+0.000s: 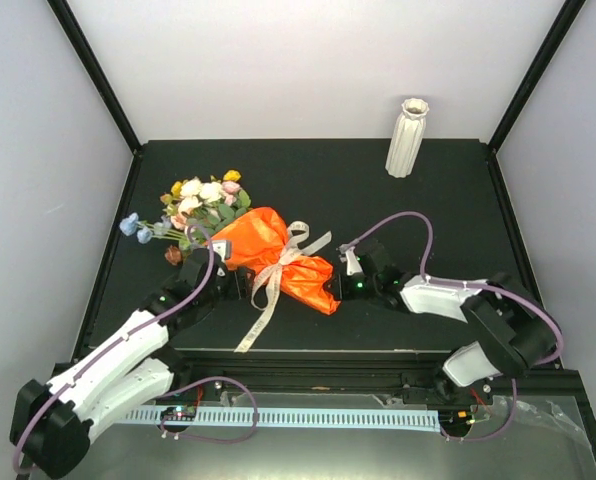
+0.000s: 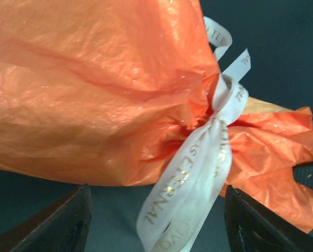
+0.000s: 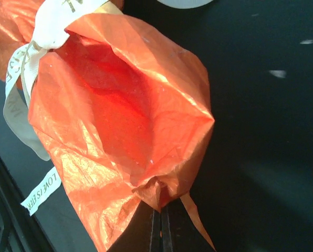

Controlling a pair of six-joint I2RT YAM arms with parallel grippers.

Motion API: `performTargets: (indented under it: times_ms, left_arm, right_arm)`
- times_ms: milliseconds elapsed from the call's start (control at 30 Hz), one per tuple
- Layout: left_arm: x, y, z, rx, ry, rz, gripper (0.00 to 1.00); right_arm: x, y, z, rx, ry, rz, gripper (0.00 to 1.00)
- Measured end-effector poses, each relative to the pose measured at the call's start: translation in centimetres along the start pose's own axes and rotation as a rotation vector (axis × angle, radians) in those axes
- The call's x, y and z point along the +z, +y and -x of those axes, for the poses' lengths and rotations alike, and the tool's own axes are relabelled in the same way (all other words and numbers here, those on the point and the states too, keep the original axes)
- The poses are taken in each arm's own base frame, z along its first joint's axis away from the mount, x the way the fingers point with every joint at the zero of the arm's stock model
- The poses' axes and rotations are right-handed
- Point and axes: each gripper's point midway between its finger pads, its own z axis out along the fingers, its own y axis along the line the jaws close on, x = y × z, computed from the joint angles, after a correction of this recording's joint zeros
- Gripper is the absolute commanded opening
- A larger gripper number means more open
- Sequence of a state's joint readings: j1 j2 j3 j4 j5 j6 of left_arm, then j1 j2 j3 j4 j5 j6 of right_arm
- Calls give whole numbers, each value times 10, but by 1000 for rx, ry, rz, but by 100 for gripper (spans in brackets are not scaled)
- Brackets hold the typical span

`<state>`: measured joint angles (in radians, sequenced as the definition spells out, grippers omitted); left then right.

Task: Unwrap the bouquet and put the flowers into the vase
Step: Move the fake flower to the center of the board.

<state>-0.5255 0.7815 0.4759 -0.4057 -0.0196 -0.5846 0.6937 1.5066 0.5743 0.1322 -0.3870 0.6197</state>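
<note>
The bouquet (image 1: 278, 257) lies on its side on the black table, wrapped in orange paper (image 2: 93, 89) and tied with a cream ribbon (image 2: 198, 178). Its flowers (image 1: 203, 203) point to the far left. My left gripper (image 2: 156, 190) is open at the bouquet's near side. A ribbon tail hangs between its fingers (image 2: 67, 223) without touching them. My right gripper (image 3: 160, 210) is shut on the crumpled edge of the orange paper (image 3: 120, 121) at the bouquet's stem end, also seen from above (image 1: 340, 288). The white ribbed vase (image 1: 406, 138) stands upright at the back right.
White walls with black corner posts enclose the table (image 1: 428, 220). A long ribbon tail (image 1: 261, 318) trails toward the near edge. A white perforated rail (image 1: 308, 416) runs along the front, below the table.
</note>
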Motion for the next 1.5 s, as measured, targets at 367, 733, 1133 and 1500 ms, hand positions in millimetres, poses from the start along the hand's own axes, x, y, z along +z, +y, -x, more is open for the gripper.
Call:
performTargets:
  times_ms: [367, 733, 1133, 1500]
  left_arm:
    - [47, -5, -26, -42, 157, -17, 48]
    - [54, -24, -30, -36, 185, -111, 47]
    - [43, -42, -43, -54, 201, -186, 44]
    - [71, -27, -69, -40, 295, -104, 42]
  right_arm:
    - [-36, -38, 0, 68, -101, -74, 1]
    - [-53, -69, 7, 146, -177, -156, 1]
    - [-64, -78, 6, 160, -210, -188, 1]
    - [-65, -77, 3, 172, -197, -185, 1]
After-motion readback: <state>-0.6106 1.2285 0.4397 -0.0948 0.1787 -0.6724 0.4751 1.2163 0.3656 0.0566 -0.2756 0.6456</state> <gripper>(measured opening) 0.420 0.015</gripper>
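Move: The wrapped bouquet lies across the board between the hands. The middle of its orange wrapping is about 8 cm ahead of the left hand, 8 cm to its right and 8 cm below; the ribbon bow is roughly 6 cm ahead and 11 cm right, the flower heads some 22 cm ahead and 8 cm left. From the right hand, already pinching the tied end, the wrapping's middle is around 7 cm ahead and 13 cm left. Rightward and nearly level, quick at first and easing to a stop, the right hand drags the tied end of the wrapping about 10 cm, fingers still shut on it while the hand turns some 20 degrees clockwise. The left hand sinks about 8 cm with a short rise midway and shifts 6 or 7 cm right along the wrapping's near side, tipping further down and narrowing its fingers to under half open, empty. ##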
